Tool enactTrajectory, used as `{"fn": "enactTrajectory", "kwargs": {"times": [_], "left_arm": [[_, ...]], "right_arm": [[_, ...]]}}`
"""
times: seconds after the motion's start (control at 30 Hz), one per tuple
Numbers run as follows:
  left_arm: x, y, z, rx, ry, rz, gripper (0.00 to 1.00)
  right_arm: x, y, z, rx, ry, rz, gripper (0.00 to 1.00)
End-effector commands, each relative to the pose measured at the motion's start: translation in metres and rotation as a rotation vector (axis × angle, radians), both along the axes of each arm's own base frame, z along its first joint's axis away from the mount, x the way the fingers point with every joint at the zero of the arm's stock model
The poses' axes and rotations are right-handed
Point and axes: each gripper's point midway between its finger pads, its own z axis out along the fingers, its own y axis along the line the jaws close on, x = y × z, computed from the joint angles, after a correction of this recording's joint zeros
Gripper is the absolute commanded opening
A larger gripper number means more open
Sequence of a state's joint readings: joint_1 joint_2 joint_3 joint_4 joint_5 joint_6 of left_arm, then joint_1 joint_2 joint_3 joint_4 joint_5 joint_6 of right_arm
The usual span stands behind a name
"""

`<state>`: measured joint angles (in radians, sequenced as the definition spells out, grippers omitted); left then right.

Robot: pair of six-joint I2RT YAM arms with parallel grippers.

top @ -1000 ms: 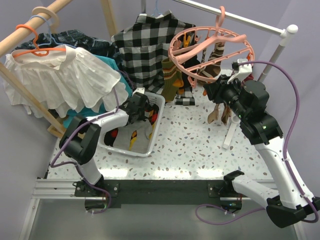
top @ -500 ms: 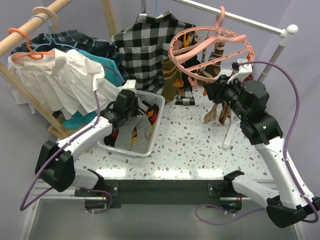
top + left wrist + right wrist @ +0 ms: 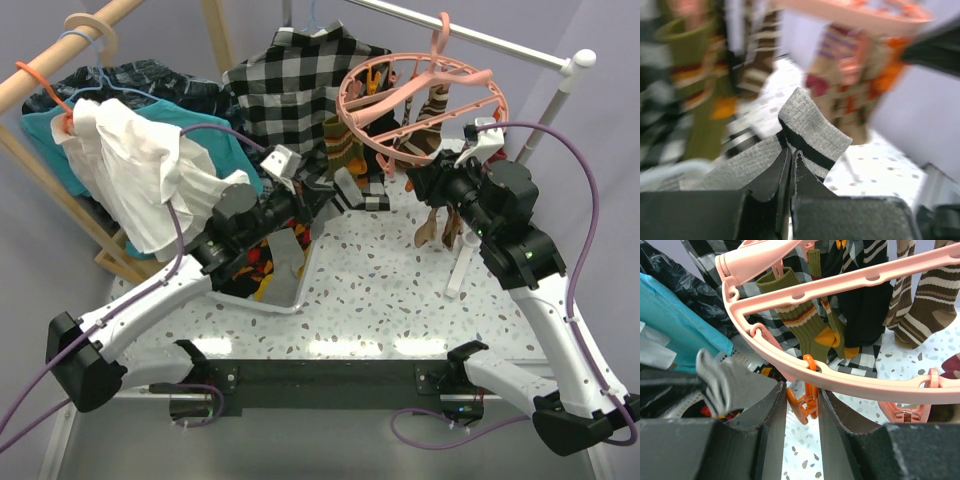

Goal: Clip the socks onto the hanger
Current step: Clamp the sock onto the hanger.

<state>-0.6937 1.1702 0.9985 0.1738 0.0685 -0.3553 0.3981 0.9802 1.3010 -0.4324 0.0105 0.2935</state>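
Observation:
The salmon-pink hanger (image 3: 420, 90) hangs from the rail at the back right, with several socks clipped under it: an olive striped one (image 3: 805, 325), a brown striped one (image 3: 920, 305) and an argyle one (image 3: 850, 90). My left gripper (image 3: 318, 198) is shut on a grey sock with a black stripe (image 3: 812, 127), held up in the air just left of the hanger; the sock's tail hangs down toward the basket. My right gripper (image 3: 802, 390) sits under the ring's near rim (image 3: 865, 385), its jaws closed on an orange clip peg (image 3: 805, 405).
A white mesh basket (image 3: 285, 300) with more socks stands below the left arm. Behind hang a black-and-white checked shirt (image 3: 290, 90) and a white garment (image 3: 130, 170) on the wooden rack. A white rail post (image 3: 462, 265) stands by the right arm.
My left arm has risen out of the basket and swung right toward the hanger, carrying the grey sock. The white garment has bunched up to the right. The right arm has stayed put.

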Motion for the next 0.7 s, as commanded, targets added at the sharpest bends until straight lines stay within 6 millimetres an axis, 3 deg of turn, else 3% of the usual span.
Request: {"fn": "enactTrajectory", "kwargs": {"times": [0.0,0.2,0.33,0.67], "left_arm": [[-0.033,-0.047,0.072,-0.163,-0.18,-0.181,0.0],[-0.043,-0.082,0.075,-0.271,-0.178,-0.262,0.0],[-0.036,-0.099,0.064,-0.315,-0.144,-0.272,0.0],[-0.025,-0.116,0.045,-0.391,-0.059,-0.276,0.0]], "right_arm": [[-0.003,0.0,0.027,0.042,-0.077,0.004,0.0],[-0.005,0.004,0.029,0.059,-0.076,0.024,0.0],[-0.006,0.005,0.03,0.069,-0.075,0.033,0.0],[-0.007,0.008,0.033,0.088,-0.08,0.044,0.0]]}}
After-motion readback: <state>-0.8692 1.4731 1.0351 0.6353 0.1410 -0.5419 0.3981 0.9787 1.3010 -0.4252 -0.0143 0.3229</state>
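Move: The orange clip on the near rim of the pink ring hanger is roughly 17 cm to the left hand's right, 2 cm farther out and 5 cm higher; the right hand already squeezes it between its pads. A pink clip hangs about 11 cm right, 5 cm ahead and 5 cm above the left hand. The olive socks hang about 9 cm ahead and 3 cm right, at hand height; the argyle socks are some 24 cm right and 5 cm ahead. Keeping its pinch on the grey sock, with the striped cuff end sticking out beyond the fingertips, the left hand travels about 12 cm to the right towards the orange clip, arching some 3 cm up and drawing back early on, then sinking to nearly its old height and slowing. On the way its fingers swing about 15 degrees clockwise and its left side rolls down by about as much, while the right hand stays at the rim and keeps squeezing the orange clip. ##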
